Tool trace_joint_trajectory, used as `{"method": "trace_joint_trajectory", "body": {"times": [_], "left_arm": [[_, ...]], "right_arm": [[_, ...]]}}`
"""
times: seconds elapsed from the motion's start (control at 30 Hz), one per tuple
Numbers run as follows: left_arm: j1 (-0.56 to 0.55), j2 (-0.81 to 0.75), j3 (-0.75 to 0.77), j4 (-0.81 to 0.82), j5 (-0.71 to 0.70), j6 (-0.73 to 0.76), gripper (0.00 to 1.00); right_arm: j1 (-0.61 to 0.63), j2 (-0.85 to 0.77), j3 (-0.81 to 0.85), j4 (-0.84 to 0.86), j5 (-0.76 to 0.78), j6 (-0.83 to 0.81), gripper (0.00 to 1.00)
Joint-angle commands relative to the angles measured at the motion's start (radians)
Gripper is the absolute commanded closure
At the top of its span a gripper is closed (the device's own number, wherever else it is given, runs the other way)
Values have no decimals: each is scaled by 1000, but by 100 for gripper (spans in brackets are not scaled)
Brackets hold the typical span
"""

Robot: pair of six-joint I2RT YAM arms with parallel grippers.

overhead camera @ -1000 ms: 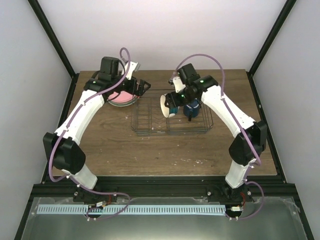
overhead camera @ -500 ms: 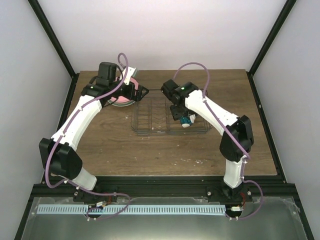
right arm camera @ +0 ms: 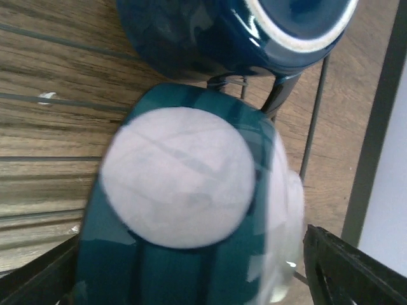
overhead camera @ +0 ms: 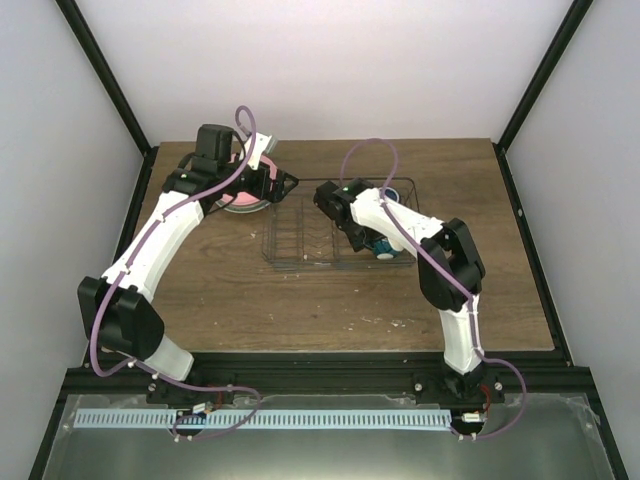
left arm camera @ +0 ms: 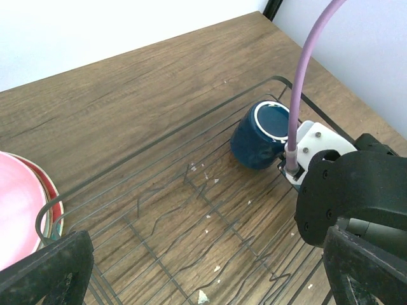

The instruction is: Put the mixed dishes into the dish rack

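Observation:
The dish rack (overhead camera: 300,240) of thin dark wire lies mid-table. A dark blue mug (left arm camera: 261,133) stands upside down in the rack's right part (left arm camera: 159,145). My right gripper (overhead camera: 362,240) is down inside the rack, just in front of the mug (right arm camera: 210,32). The cream bowl with blue outside (right arm camera: 184,190) sits blurred between its spread fingers, white base toward the camera, loose rather than clamped. My left gripper (overhead camera: 283,183) hovers open and empty over the rack's left end (left arm camera: 210,279). The pink plate (left arm camera: 16,210) tops a plate stack left of the rack.
A red-rimmed plate edge (left arm camera: 56,219) shows under the pink plate (overhead camera: 245,195). The right arm's black wrist (left arm camera: 356,197) fills the rack's near right side. White crumbs dot the wood under the wires. Black frame posts border the table.
The right arm swung the bowl from above the rack down into it beside the mug, and its jaws widened a little. The left gripper shifted slightly toward the rack, then held still.

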Motion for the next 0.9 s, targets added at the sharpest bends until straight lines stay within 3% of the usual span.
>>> {"method": "trace_joint_trajectory", "body": {"times": [0.0,0.07,0.33,0.53,0.87], "left_arm": [[4,-19,-4,14,5,10,0],[5,-15,-2,14,5,10,0],[7,-4,2,12,3,10,0],[6,4,8,11,11,8,0],[7,10,11,0,-29,11,0]], "right_arm": [[16,20,39,-11,69,13,6],[21,28,48,-11,68,8,0],[38,42,58,14,-11,-23,0],[57,7,61,81,-172,-87,0],[67,-24,120,32,-263,-77,0]]}}
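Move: The bowl is between my right fingers, its middle about 1 cm ahead, 1 cm to the right and 3 cm below the hand. The mug stands in the rack some 8 cm ahead and 1 cm to the right, about 5 cm lower; the rack's middle lies roughly 7 cm left, 4 cm ahead and 9 cm down. From my idle left hand the bowl is about 18 cm right, 6 cm back and 20 cm below. I spread my right fingers the rest of the way to fully open and let go of the bowl over the near right part of the rack. Then I slide the open hand about 6 cm left towards the rack's middle, easing down 1 to 2 cm and back a little, while the wrist tilts some 15 degrees. ##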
